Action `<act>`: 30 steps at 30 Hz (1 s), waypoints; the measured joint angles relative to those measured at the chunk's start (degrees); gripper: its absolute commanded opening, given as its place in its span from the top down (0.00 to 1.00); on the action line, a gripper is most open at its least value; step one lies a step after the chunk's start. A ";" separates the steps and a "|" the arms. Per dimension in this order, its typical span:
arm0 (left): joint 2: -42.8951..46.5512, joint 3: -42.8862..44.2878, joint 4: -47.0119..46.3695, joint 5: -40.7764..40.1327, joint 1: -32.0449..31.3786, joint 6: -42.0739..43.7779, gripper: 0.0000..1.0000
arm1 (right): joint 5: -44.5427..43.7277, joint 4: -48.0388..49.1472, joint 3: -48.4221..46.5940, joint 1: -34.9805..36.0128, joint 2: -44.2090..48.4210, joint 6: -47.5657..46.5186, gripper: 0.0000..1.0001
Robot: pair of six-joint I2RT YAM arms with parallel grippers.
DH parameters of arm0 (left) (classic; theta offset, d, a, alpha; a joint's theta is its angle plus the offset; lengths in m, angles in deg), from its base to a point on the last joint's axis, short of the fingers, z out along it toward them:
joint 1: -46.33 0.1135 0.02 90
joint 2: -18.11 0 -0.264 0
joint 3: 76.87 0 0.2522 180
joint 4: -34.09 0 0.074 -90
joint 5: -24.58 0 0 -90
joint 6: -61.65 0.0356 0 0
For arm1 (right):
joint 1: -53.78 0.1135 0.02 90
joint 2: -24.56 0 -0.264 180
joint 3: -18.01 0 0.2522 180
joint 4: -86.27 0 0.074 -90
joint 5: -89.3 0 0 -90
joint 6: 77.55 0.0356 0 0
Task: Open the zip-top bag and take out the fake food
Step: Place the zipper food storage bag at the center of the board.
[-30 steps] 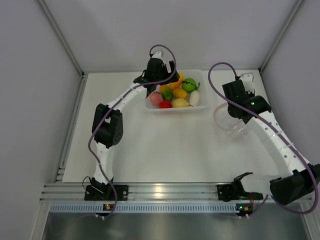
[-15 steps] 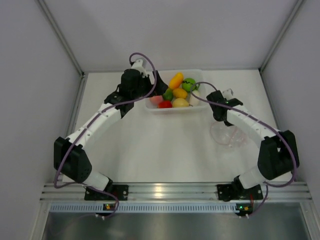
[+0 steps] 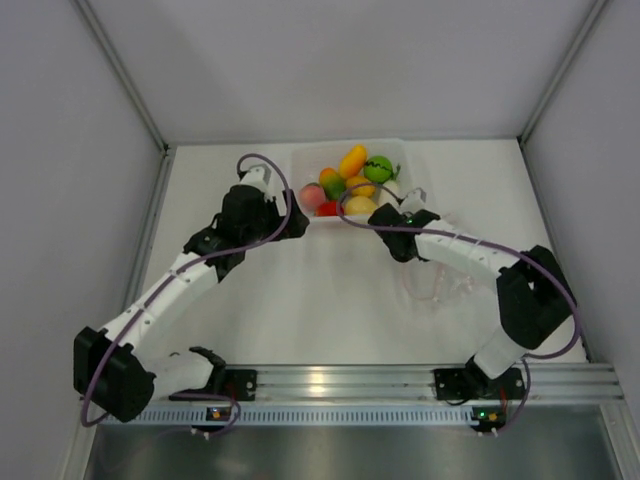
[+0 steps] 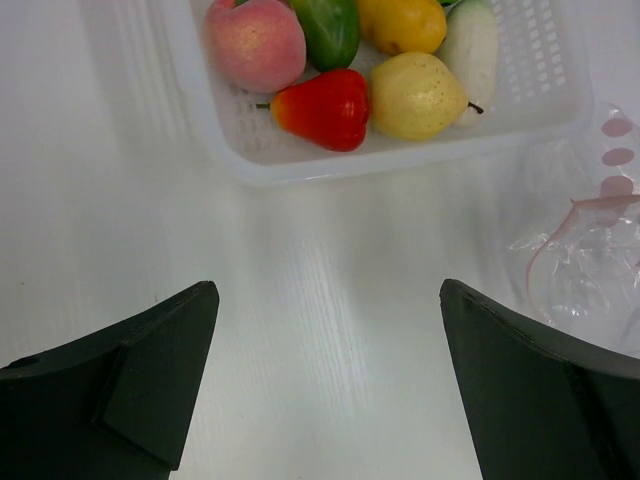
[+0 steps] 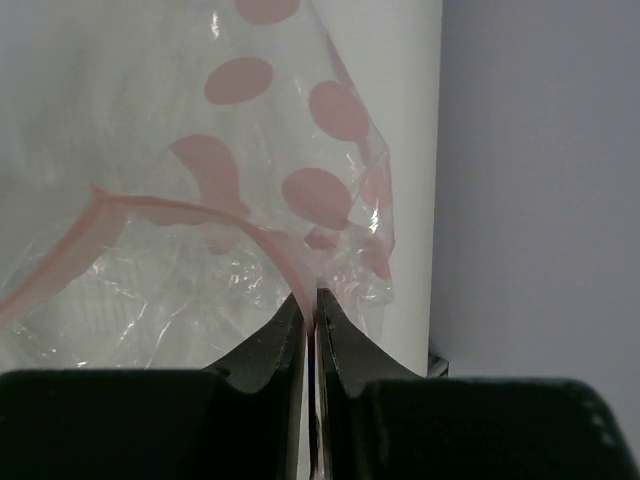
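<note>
The fake food (image 3: pixel 350 180) lies piled in a clear tub (image 3: pixel 402 150) at the back of the table: a peach (image 4: pixel 255 45), a red piece (image 4: pixel 325 108), a yellow pear (image 4: pixel 415 95) and others. The clear zip-top bag (image 3: pixel 440 285) with pink dots lies crumpled and looks empty, under my right forearm. My right gripper (image 5: pixel 310 295) is shut on its pink zip strip (image 5: pixel 150 215), just in front of the tub (image 3: pixel 400 243). My left gripper (image 4: pixel 328 290) hangs open above bare table near the tub's front left corner (image 3: pixel 297 222).
The tub's front wall (image 4: pixel 400 160) stands just ahead of my left fingers. The bag (image 4: pixel 590 260) lies right of them. Grey walls close in the table on the left, back and right. An aluminium rail (image 3: pixel 330 380) runs along the near edge.
My left gripper has drawn back from over the tub to its front left. My right gripper has swung left from the right side, dragging the bag toward the tub's front.
</note>
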 measured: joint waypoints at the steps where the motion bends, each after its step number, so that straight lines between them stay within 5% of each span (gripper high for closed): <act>1: 1.03 -0.42 0.81 -0.57 0.00 0.20 0.01 | -0.76 -0.76 -0.37 2.10 -0.98 1.27 0.86; 11: 9.57 -3.74 7.52 -4.55 0.00 2.36 0.01 | -4.26 -5.22 -0.63 6.82 -11.50 9.66 0.73; 21: 12.33 -4.59 11.45 -7.04 0.00 3.13 0.01 | -4.31 -5.09 1.55 2.01 -5.53 8.13 0.52; 22: 12.35 -4.83 11.56 -7.41 0.00 3.10 0.01 | -4.15 -5.16 1.55 1.60 -4.28 7.87 0.31; 30: 12.31 -5.81 11.89 -10.34 0.00 1.42 0.01 | -2.10 -6.78 -1.53 7.02 2.99 7.17 0.27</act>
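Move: The zip-top bag is still at the right hand's nearly shut fingertips by its pink rim, its middle roughly 2 cm back, 1 cm to the right and 10 cm below. From this hand, the food tray's middle lies about 20 cm ahead and 23 cm left, and the white radish in it some 18 cm ahead and 14 cm left. From the left hand, the bag is about 37 cm right, 5 cm back and 18 cm lower. Right fingers shake open off the bag's rim, sinking 4 cm, then rising 6; left hand backs away leftward. ##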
